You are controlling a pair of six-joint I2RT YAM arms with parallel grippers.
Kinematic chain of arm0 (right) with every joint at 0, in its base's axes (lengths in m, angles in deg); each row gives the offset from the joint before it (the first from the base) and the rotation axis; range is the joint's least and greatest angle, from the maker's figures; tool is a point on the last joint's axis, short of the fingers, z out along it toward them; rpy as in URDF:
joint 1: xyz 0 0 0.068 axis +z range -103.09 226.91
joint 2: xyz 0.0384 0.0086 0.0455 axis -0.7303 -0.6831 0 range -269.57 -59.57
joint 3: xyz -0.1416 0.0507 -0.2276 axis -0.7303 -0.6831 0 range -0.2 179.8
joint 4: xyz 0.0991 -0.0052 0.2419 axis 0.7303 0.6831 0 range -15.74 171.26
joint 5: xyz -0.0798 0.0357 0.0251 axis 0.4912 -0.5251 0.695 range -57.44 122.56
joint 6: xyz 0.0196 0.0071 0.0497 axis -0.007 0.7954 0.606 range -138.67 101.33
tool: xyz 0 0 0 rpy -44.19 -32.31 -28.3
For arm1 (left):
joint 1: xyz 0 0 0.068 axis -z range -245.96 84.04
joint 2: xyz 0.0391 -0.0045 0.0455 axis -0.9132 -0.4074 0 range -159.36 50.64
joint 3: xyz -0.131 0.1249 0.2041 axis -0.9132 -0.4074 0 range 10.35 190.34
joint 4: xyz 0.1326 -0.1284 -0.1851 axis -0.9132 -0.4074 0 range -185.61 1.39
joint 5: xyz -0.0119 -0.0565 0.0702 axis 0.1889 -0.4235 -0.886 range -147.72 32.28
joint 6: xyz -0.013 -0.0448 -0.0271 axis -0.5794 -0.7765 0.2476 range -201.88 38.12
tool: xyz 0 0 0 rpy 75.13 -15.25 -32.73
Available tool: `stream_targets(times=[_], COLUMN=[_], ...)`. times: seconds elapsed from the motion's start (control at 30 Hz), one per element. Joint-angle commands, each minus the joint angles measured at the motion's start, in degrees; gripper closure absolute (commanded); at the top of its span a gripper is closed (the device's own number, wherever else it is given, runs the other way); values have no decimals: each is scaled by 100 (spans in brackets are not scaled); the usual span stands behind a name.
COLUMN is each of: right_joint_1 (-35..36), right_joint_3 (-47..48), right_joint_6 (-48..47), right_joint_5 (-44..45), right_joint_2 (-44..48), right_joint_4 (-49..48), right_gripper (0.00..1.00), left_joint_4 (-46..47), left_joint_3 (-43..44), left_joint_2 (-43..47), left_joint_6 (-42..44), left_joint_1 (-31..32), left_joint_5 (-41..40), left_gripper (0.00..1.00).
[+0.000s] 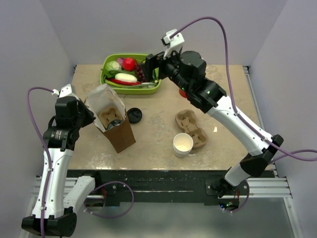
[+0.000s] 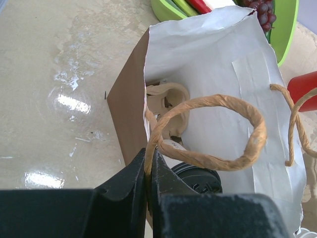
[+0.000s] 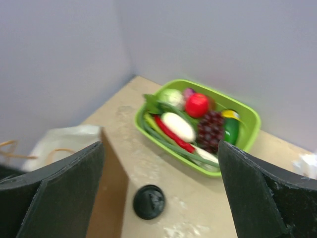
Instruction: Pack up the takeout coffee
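Note:
The brown paper bag (image 1: 119, 130) stands open at the table's left. Inside it are a cardboard carrier (image 2: 166, 106) and the takeout coffee (image 2: 205, 179), of which only the black lid shows; the lid also shows in the top view (image 1: 115, 123). My left gripper (image 2: 148, 161) is shut on the bag's near twisted paper handle (image 2: 218, 129), at the bag's left rim (image 1: 91, 115). My right gripper (image 3: 159, 148) is open and empty, raised above the table's back (image 1: 151, 63), near the green tray.
A loose black lid (image 1: 134, 115) lies right of the bag, also in the right wrist view (image 3: 149, 202). A second carrier (image 1: 190, 128) and a stack of lidless white cups (image 1: 183, 145) sit centre right. A green tray (image 1: 153, 89) of vegetables is at the back.

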Motion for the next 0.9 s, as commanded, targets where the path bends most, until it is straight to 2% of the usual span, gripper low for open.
stream_targets(times=[0.0,0.2,0.4,0.7,0.87], right_joint_1=[-487,-1014,-1339,-1893,-1973], right_joint_3=[-378,-1143,-1407,-1268,-1180], right_joint_6=[296,603,568,445,341], right_joint_5=[646,928,1639,1632,1298], right_joint_2=[401,814,902,630,446], right_joint_4=[39,21,197,557,602], right_gripper=[2,2,2,3,5], left_joint_4=[-39,-39,-75,-145,-136], left_joint_3=[234,269,304,409,427], left_joint_2=[-11,-20,-11,16,33], left_joint_6=[3,11,11,20,11], left_joint_1=[-29,-20,-20,-20,-20], left_joint_5=[-33,-24,-95,-174,-148], left_gripper=[89,84,81,65,61])
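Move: The straws in the red cup stand about 21 cm ahead of the right hand, 23 cm to its right and some 38 cm below. The green basket lies roughly 33 cm ahead and 10 cm left, the carton tray about 3 cm back and 24 cm right, both well below. The left hand is at the paper bag's left rim and handle, the bag's middle some 5 cm ahead, 7 cm right and 13 cm below; from that hand the straws are about 30 cm ahead and 45 cm right. Towards the red cup of straws the wide-open right hand swings about 18 cm right, going some 9 cm forward and as much down, away from above the basket side, while it turns clockwise some 35 degrees and tips slightly down. At the bag's handle and rim the left fingers part clearly, the hand all but staying in place. ##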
